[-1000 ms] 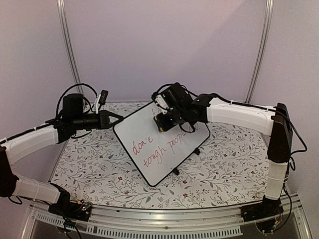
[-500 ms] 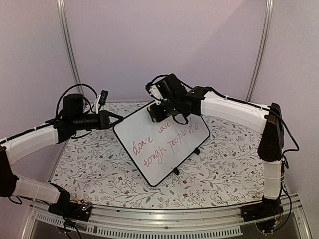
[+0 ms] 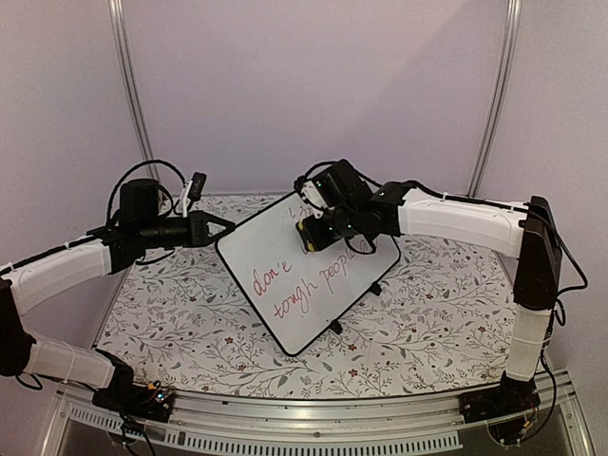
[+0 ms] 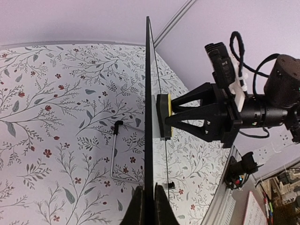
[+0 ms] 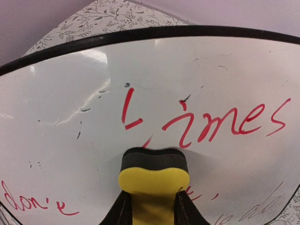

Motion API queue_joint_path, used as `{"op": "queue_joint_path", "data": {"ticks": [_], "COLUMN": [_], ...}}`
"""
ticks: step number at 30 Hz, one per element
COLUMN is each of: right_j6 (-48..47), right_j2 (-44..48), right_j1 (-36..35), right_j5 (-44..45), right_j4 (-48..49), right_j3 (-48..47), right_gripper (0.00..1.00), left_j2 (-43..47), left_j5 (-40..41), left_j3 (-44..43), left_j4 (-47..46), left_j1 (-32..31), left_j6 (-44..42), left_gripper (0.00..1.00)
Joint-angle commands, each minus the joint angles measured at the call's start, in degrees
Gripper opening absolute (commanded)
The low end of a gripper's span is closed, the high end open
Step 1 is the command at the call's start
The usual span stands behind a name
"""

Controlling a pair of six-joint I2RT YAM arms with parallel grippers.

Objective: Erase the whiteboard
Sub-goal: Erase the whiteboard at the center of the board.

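Note:
The whiteboard stands tilted on the flowered table, with red words "don't" and "tough people" on its lower half. My left gripper is shut on its left edge; in the left wrist view the board runs edge-on between that gripper's fingers. My right gripper is shut on a yellow eraser whose dark felt face presses flat on the board, just under red strokes reading "Limes". The left wrist view shows the eraser touching the board's face.
A thin wire stand props the board from behind, and small black feet rest on the flowered cloth. An aluminium rail runs along the near edge. Purple walls close in the back and sides.
My right gripper swept the eraser up and left across the board's top, then came back down and right. The left gripper and the board stayed put.

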State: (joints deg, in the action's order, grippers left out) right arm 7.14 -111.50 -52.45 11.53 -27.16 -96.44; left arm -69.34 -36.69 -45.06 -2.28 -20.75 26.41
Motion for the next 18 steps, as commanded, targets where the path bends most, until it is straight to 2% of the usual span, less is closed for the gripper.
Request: {"op": "queue_joint_path", "data": {"ticks": [1, 9, 18], "right_j6": [1.28, 1.49, 0.86], "right_j2": [1.53, 6.32, 11.81], "right_j1": [0.58, 0.46, 0.46], "right_j5": [-0.96, -0.61, -0.84], "right_j4": [-2.42, -1.59, 2.03], "right_j3": [2.39, 4.33, 10.41], "right_gripper": [0.28, 0.28, 0.28], "left_j2": [1.83, 2.21, 3.36], "left_j5": [-4.56, -4.14, -1.02], "left_j3": [-0.63, -0.59, -1.04], "left_j4": [-4.48, -4.23, -2.99], "left_j1": [-1.64, -1.59, -0.99], "left_j6": [-1.22, -1.47, -1.75], "left_gripper": [0.05, 0.37, 0.80]}}
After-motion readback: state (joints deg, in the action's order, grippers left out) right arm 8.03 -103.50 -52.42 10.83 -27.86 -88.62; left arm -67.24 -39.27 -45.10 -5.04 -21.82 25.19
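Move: The right hand holds the eraser against the whiteboard at the word "last", which lies about 2 cm ahead and 4 cm down. What is left of "times" stands 5 cm ahead and 1 cm below; "don't" is some 6 cm back, 9 cm left, 4 cm lower; "tough" 6 cm back, 4 cm left, 8 cm lower. The left hand pinches the board's edge; the board's middle is about 3 cm ahead, 15 cm right and 9 cm below. The right hand, still gripping the eraser, lifts it off the board's face, drawing away right and back by about 4 cm and rising slightly towards the end. Meanwhile the left hand lets go of the board's edge: its fingers spread wide as it rises 2–3 cm and backs off a little. ##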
